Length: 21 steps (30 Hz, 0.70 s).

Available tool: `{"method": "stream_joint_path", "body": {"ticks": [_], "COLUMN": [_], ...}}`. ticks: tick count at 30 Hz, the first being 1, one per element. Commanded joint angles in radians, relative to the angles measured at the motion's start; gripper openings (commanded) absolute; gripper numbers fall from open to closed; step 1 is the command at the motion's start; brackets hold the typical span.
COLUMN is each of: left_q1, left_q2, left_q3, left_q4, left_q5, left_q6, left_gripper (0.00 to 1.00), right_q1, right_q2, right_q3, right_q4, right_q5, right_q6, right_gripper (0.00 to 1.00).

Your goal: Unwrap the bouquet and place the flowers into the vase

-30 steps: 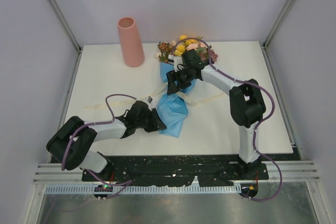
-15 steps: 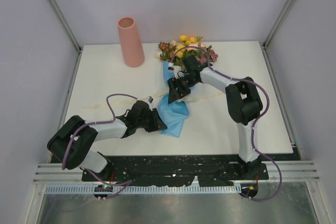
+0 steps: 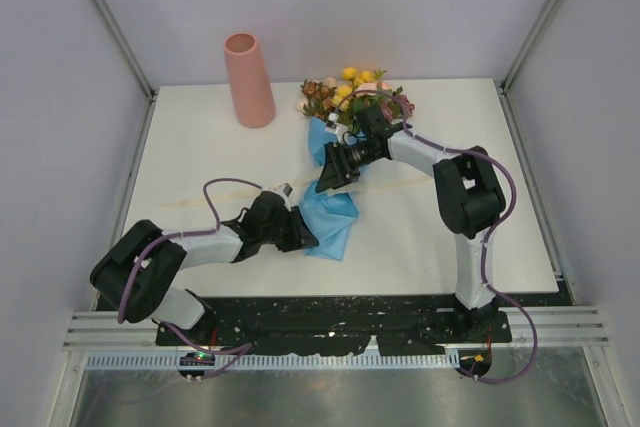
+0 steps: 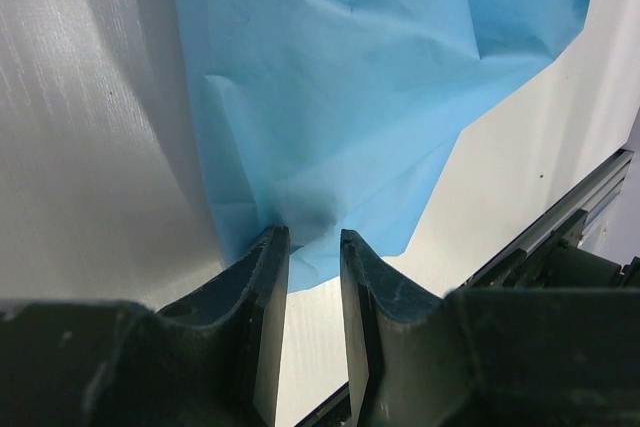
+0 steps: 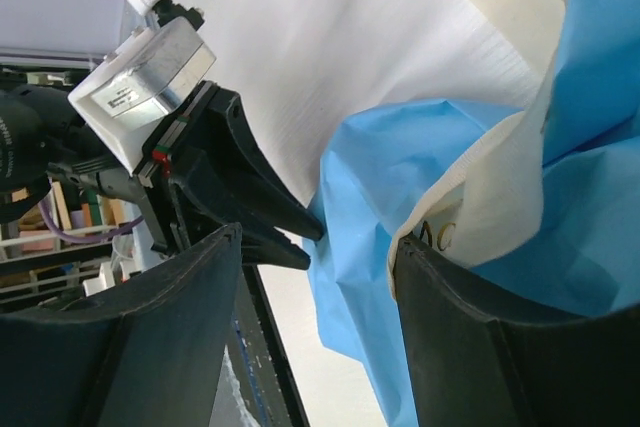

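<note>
The bouquet's flowers (image 3: 352, 93) lie at the back of the table, yellow, peach and rust heads pointing away. Their blue paper (image 3: 331, 219) spreads loose toward the front. The salmon-pink vase (image 3: 249, 78) stands upright at the back left, apart from both arms. My left gripper (image 3: 306, 233) is part open at the paper's near edge, and the table shows in the gap between its fingers. My right gripper (image 3: 336, 168) hovers over the wrap's middle. It is open, with blue paper (image 5: 380, 197) in the gap between its fingers and the cream ribbon (image 5: 490, 187) against its right finger (image 5: 440, 307).
Cream ribbon (image 3: 196, 200) trails across the white table (image 3: 450, 237) to the left and right of the wrap. The enclosure's walls and frame posts (image 3: 110, 32) ring the table. The left gripper's (image 5: 300, 232) fingertips show in the right wrist view.
My right gripper has moved from the stems toward the near left, down over the wrap, and its jaws have narrowed a little. The left gripper stays part open and has not moved.
</note>
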Motion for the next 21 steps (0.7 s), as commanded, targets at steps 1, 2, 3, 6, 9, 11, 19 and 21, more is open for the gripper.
{"method": "stream_joint_path", "body": {"ticks": [1,2,3,6,9,11,19,21], "left_q1": [-0.005,-0.007,-0.005,-0.007,-0.008,-0.007,-0.008,-0.01], "left_q2": [0.018,0.021,0.024,0.039,0.049,0.049,0.05,0.053], "left_q3": [0.02,0.02,0.019,0.019,0.017,0.018,0.012,0.011], "left_q4": [-0.027,-0.027,-0.027,-0.015,-0.007,-0.007,-0.009,-0.004], "left_q5": [-0.042,-0.044,-0.047,-0.041,-0.035,-0.036,-0.042,-0.044], "left_q6": [0.017,0.018,0.018,0.015,0.012,0.012,0.014,0.012], "left_gripper": [0.31,0.31,0.31,0.31,0.31,0.31,0.31,0.31], "right_q1": [-0.007,-0.01,-0.024,-0.049,-0.058,-0.058,-0.058,-0.056], "right_q2": [-0.111,-0.13,-0.137,-0.179,-0.203,-0.219,-0.292,-0.306], "right_q3": [-0.074,-0.088,-0.118,-0.192,-0.214,-0.221,-0.255,-0.264], "right_q4": [0.158,0.23,0.261,0.454,0.516,0.516,0.685,0.775], "right_q5": [-0.12,-0.141,-0.146,-0.174,-0.183,-0.177,-0.165,-0.163], "right_q6": [0.131,0.154,0.21,0.359,0.413,0.416,0.56,0.641], "right_gripper": [0.66,0.66,0.66,0.65,0.65,0.65,0.65,0.65]}}
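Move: The right hand, fingers apart, already has the ribbon loop over its farther fingertip, some 3 cm ahead and level in height. The wrap's tied waist lies about 6 cm ahead, 2 cm right and 8 cm below, with the flowers roughly 25 cm ahead, 8 cm right and 6 cm below. From the left hand, at the wrap's near end, the loop is about 13 cm ahead, 4 cm right and 7 cm above. With the ribbon still hooked on its farther finger, the right hand rises about 9 cm, rolling some 15–20 degrees. ##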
